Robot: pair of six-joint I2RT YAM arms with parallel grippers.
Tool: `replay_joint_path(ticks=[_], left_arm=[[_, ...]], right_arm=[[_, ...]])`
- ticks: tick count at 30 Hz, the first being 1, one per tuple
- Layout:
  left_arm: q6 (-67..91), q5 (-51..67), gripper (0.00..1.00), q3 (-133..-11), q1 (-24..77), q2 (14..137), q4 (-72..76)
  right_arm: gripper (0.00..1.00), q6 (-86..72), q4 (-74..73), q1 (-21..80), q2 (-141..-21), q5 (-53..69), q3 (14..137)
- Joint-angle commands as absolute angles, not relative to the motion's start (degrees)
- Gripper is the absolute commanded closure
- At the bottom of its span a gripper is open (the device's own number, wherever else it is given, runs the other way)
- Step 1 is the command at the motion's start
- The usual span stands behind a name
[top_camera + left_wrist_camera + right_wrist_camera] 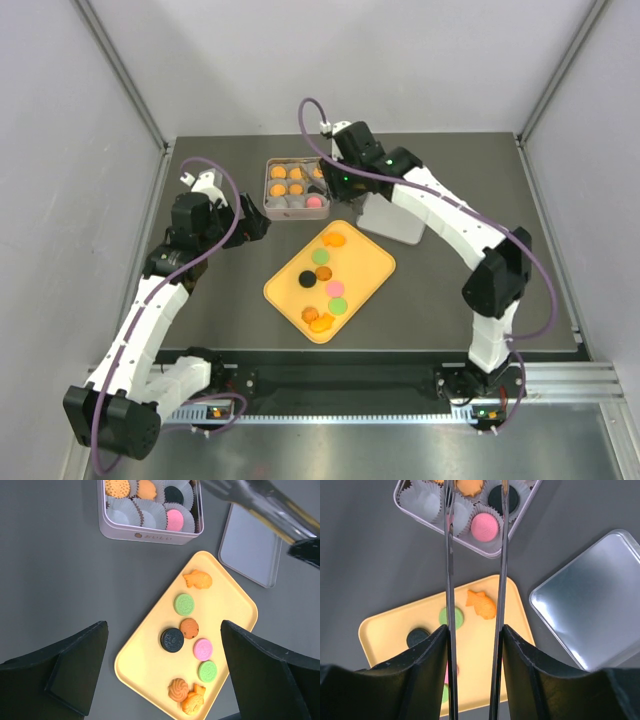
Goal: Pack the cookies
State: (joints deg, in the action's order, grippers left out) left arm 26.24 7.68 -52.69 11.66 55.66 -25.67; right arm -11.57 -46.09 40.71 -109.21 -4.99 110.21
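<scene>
Several cookies lie on a yellow tray (145, 670): an orange fish (198, 580), a green disc (184, 604), a black one (173, 640), a pink one (203, 649) and others. More sit in paper cups in the tin (150, 535), among them a pink one (484, 525). My right gripper (474, 630) is shut on metal tongs (450, 580). Their arms stand apart, with the tips over the tin beside an orange cookie (470, 486). Whether the tongs hold it I cannot tell. High over the bare table, left of the tin and tray, my left gripper (163, 627) is open and holds nothing.
The tin's silver lid (395, 225) lies flat to the right of the tin, behind the tray (365, 262). The tin (297, 188) stands at the back middle of the dark table. Grey walls close in on both sides.
</scene>
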Motion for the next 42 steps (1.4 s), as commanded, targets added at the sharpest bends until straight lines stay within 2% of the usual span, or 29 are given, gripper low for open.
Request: replay_joint_path(ticks=[1,9,22,42], left_arm=[[26.1,7.5,0.01,-52.0,11.2,55.0,-23.1],[26.1,7.9,0.01,-51.9,11.2,55.1,-23.0],[26.3,7.9,0.01,-51.9,11.3,55.7,-23.0],[26.2,7.6,0.01,-51.9,11.2,55.8,-23.1]], right_arm=[[0.55,-11.3,-45.5,41.0,-100.1,-5.8,106.7],[0.55,-13.4,-46.8,48.9,-83.9,-8.8,88.8],[0.57,-18.7,-49.8,58.8,-75.4,-8.0,69.3],[0.54,-22.2,-48.9,63.7,-78.1,-10.6,66.1]])
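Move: The pink cookie left on the tray is what I go for: about 18 cm back, 1 cm to the right and some 20 cm below my right hand. From this hand, the fish cookie lies 6 cm back and 1 cm right, the brown cookie 14 cm back and 2 cm left, and the lower green cookie 22 cm back and 2 cm right. From my left hand that pink cookie is about 10 cm back, 13 cm right and 21 cm below. With both forks still held apart and empty, my right hand leaves the box in a low arch, up about 3 cm while already pulling back, then back and down over the tray towards the pink cookie. It travels some 24 cm back and 6 cm right, ends 8 cm lower, and slows to a near stop. My wrist tips to point the forks more steeply down and turns slightly counter-clockwise, bringing the tines to either side above the cookie. ##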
